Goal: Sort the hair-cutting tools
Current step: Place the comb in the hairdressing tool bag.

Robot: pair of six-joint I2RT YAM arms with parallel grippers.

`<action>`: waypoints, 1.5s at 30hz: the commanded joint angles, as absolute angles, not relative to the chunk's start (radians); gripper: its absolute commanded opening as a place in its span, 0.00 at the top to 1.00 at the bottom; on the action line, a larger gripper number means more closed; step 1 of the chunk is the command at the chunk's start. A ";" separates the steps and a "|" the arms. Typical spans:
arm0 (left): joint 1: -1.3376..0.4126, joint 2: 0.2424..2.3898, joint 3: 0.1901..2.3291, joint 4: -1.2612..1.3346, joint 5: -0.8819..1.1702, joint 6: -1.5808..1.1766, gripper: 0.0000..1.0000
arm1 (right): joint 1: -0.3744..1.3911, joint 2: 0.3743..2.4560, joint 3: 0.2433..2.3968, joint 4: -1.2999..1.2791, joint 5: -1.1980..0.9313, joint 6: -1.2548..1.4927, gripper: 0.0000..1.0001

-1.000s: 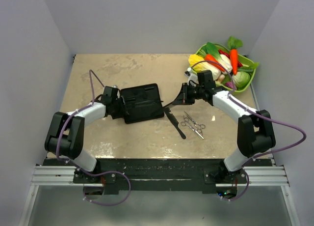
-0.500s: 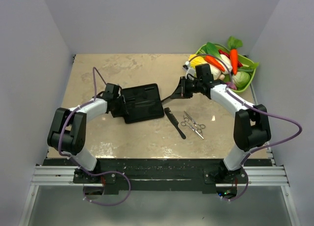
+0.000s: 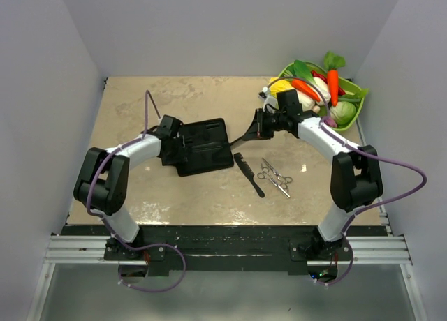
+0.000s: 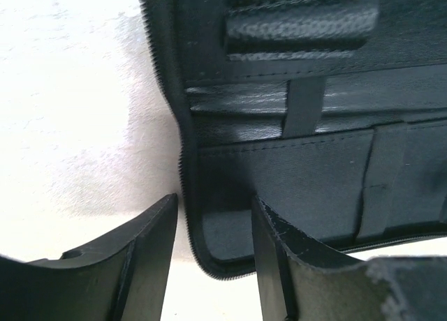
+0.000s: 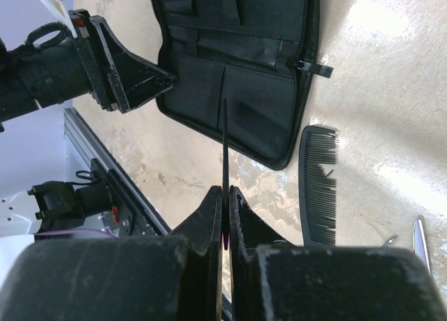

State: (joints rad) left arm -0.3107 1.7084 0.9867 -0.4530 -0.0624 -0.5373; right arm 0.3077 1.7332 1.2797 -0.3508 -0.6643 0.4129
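The black folding case lies open at the table's middle. My left gripper is open at the case's left edge. In the left wrist view one finger rests on the table and the other over the case, with the zipper corner between them. My right gripper is shut on a slim black comb and holds it above the case's right side. That comb shows edge-on in the right wrist view. A second comb and the silver scissors lie on the table to the right of the case.
A green basket of toy vegetables stands at the back right corner. Grey walls close the table on three sides. In the right wrist view the second comb lies beside the case, and the left gripper shows at the case's far edge.
My right gripper has shifted the comb a little. My left gripper has turned a little at the case's left edge.
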 commanded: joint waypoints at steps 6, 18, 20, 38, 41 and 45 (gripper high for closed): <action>-0.311 1.741 0.882 -0.721 -0.172 -0.526 0.48 | 0.310 1.710 1.246 -0.353 -0.676 0.385 1.00; -0.325 1.720 0.831 -0.721 -0.167 -0.535 0.48 | 0.310 1.726 1.216 -0.333 -0.684 0.393 1.00; -0.325 1.726 0.833 -0.719 -0.167 -0.534 0.48 | 0.310 1.735 1.213 -0.318 -0.667 0.403 1.00; -0.327 1.735 0.856 -0.726 -0.164 -0.531 0.48 | 0.336 1.801 1.163 -0.192 -0.664 0.469 1.00; -0.327 1.733 0.862 -0.730 -0.167 -0.529 0.48 | 0.342 1.812 1.157 -0.175 -0.661 0.477 1.00; -0.327 1.732 0.859 -0.730 -0.167 -0.529 0.48 | 0.360 1.830 1.152 -0.158 -0.663 0.483 1.00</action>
State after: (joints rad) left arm -0.3233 1.6531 0.9371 -0.5121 -0.1093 -0.5491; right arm 0.3359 1.8046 1.1679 -0.1970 -0.6720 0.4786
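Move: The right hand already holds the comb; the middle of the open hairdressing tool bag, its goal, lies about 13 cm to this hand's left, 3 cm back and 14 cm below. On the table, similarly low, the handled comb lies some 12 cm back and 1 cm right, the scissors about 13 cm back and 10 cm right. From the left hand, at the bag's near left corner, the bag's middle is some 5 cm ahead and 8 cm right, level in height. Right hand lowers its held comb about 5 cm towards the near pocket; left backs away some 3 cm. ##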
